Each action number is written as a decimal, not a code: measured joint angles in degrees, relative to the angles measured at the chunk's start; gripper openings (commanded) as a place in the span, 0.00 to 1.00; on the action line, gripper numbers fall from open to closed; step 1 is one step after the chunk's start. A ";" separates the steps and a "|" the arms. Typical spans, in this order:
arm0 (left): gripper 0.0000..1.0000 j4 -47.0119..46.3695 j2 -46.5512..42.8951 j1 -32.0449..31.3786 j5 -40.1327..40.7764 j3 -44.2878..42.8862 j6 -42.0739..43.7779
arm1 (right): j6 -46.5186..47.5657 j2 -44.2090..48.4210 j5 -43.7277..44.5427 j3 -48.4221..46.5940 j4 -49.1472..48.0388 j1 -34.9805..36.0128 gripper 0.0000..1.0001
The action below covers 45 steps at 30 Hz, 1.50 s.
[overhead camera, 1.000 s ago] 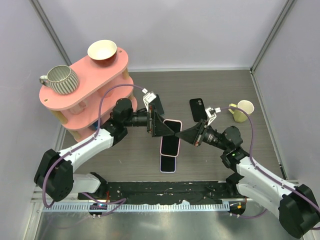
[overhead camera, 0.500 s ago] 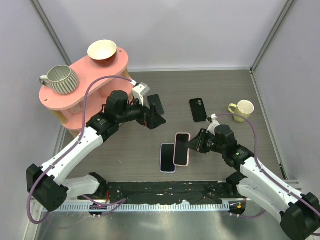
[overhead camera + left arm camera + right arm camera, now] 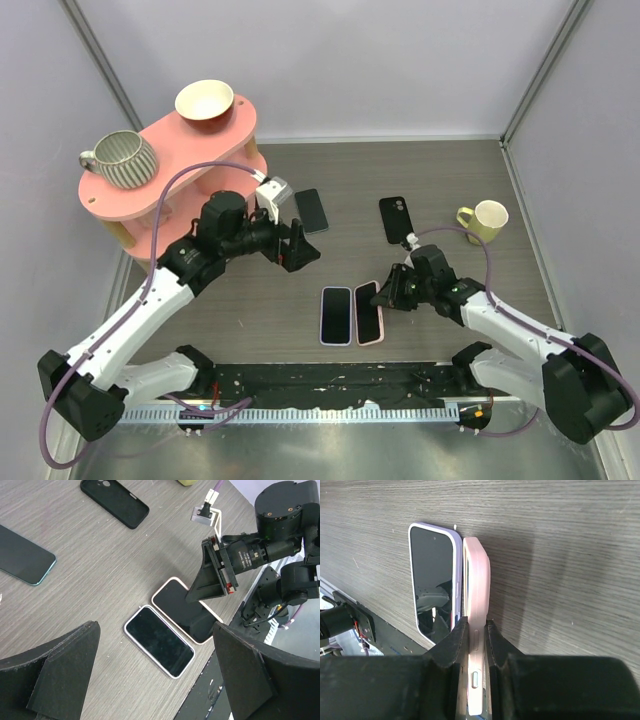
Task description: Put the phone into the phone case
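My right gripper [image 3: 385, 293] [image 3: 476, 622] is shut on the long edge of a phone in a pink case [image 3: 368, 312] [image 3: 185, 611] [image 3: 476, 595]. That phone is tilted up on its side, right beside a lavender-rimmed phone [image 3: 336, 314] [image 3: 159, 641] [image 3: 432, 580] lying flat, screen up. A black phone case [image 3: 396, 219] [image 3: 115, 502] lies further back on the table. My left gripper [image 3: 298, 250] [image 3: 155, 630] hangs wide open above the table, left of and behind both phones, holding nothing.
A dark phone [image 3: 311, 210] [image 3: 22, 555] lies behind the left gripper. A yellow mug [image 3: 487, 220] stands at the right. A pink three-tier shelf [image 3: 170, 170] at back left carries a striped mug [image 3: 122, 158] and a bowl [image 3: 205, 102]. The table's front edge runs just below the phones.
The left gripper drew back to the left from the pink-cased phone. The right gripper carried that phone down beside the lavender-rimmed one.
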<state>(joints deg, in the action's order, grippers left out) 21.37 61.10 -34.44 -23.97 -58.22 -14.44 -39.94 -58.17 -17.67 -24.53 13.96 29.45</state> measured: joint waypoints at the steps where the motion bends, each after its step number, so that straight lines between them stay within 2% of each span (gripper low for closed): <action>1: 1.00 -0.04 -0.35 -0.07 0.07 0.00 0.09 | -0.02 -0.72 0.02 0.00 -0.70 0.00 0.18; 3: 1.00 0.02 -0.63 -0.28 0.52 0.00 0.26 | -0.24 -2.08 0.39 0.00 -1.99 0.00 0.27; 6: 0.99 0.63 -0.57 -1.14 2.29 0.00 0.90 | -0.66 -2.21 1.95 0.07 -2.40 0.17 0.33; 10: 0.97 1.51 -0.57 -2.69 7.34 0.00 1.38 | -0.85 -1.51 6.75 0.37 -1.68 0.28 0.36; 14: 0.93 3.43 0.20 -3.89 15.76 -1.05 1.36 | -1.36 1.60 10.95 0.96 -1.22 0.26 0.36; 17: 0.93 5.38 2.43 -4.22 20.46 -3.78 1.25 | -1.92 3.32 12.24 1.07 -1.16 0.26 0.40; 20: 0.93 6.82 5.05 -4.59 24.52 -6.82 0.83 | -2.29 5.07 13.33 1.07 -0.52 0.26 0.53; 23: 0.93 8.13 9.03 -5.77 29.27 -10.69 -0.37 | -2.34 6.84 14.21 0.83 0.85 0.26 0.75; 24: 0.92 8.79 10.88 -6.23 30.84 -12.26 -0.79 | -2.47 7.34 14.49 0.66 1.07 0.26 0.87; 25: 0.93 9.57 13.14 -6.64 32.39 -14.25 -1.46 | -2.40 7.85 14.75 0.59 1.03 0.26 0.90; 35: 0.97 16.46 43.04 -7.69 47.19 -36.22 -12.70 | -4.02 13.25 19.98 -1.57 4.68 0.26 0.93; 41: 0.95 16.57 54.31 -5.73 46.86 -41.27 -18.78 | -4.76 15.06 21.44 -5.25 6.78 0.28 0.93; 45: 0.98 16.87 60.78 -2.89 46.56 -44.98 -21.70 | -4.79 14.47 21.49 -6.43 7.78 0.26 0.93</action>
<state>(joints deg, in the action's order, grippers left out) 38.24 121.89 -37.32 22.59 -103.20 -36.14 -44.73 -43.70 3.81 -30.96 21.74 29.71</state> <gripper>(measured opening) 0.963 0.929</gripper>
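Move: The pink-cased phone, pinched by its right edge, has its middle about 3 cm left of the right hand, 2 cm back and 2 cm below. The lavender-cased phone lies 10 cm to that hand's left and 3 cm back; the black case 22 cm ahead, 4 cm right. From the left hand, the bare teal-edged phone lies about 24 cm straight ahead and 23 cm down, the black case 20 cm right of it and 3 cm nearer, the lavender-cased phone 5 cm back, 6 cm right. The pink-cased phone is let go beside the lavender one: the right fingers open wide as the hand eases forward and right some 5 cm, then lifts clear. Towards the bare phone, the left hand swings forward about 20 cm, fingers staying wide open, then also sinks 17 cm, turning from pointing rightward to forward-and-down, to hover above its near end. ##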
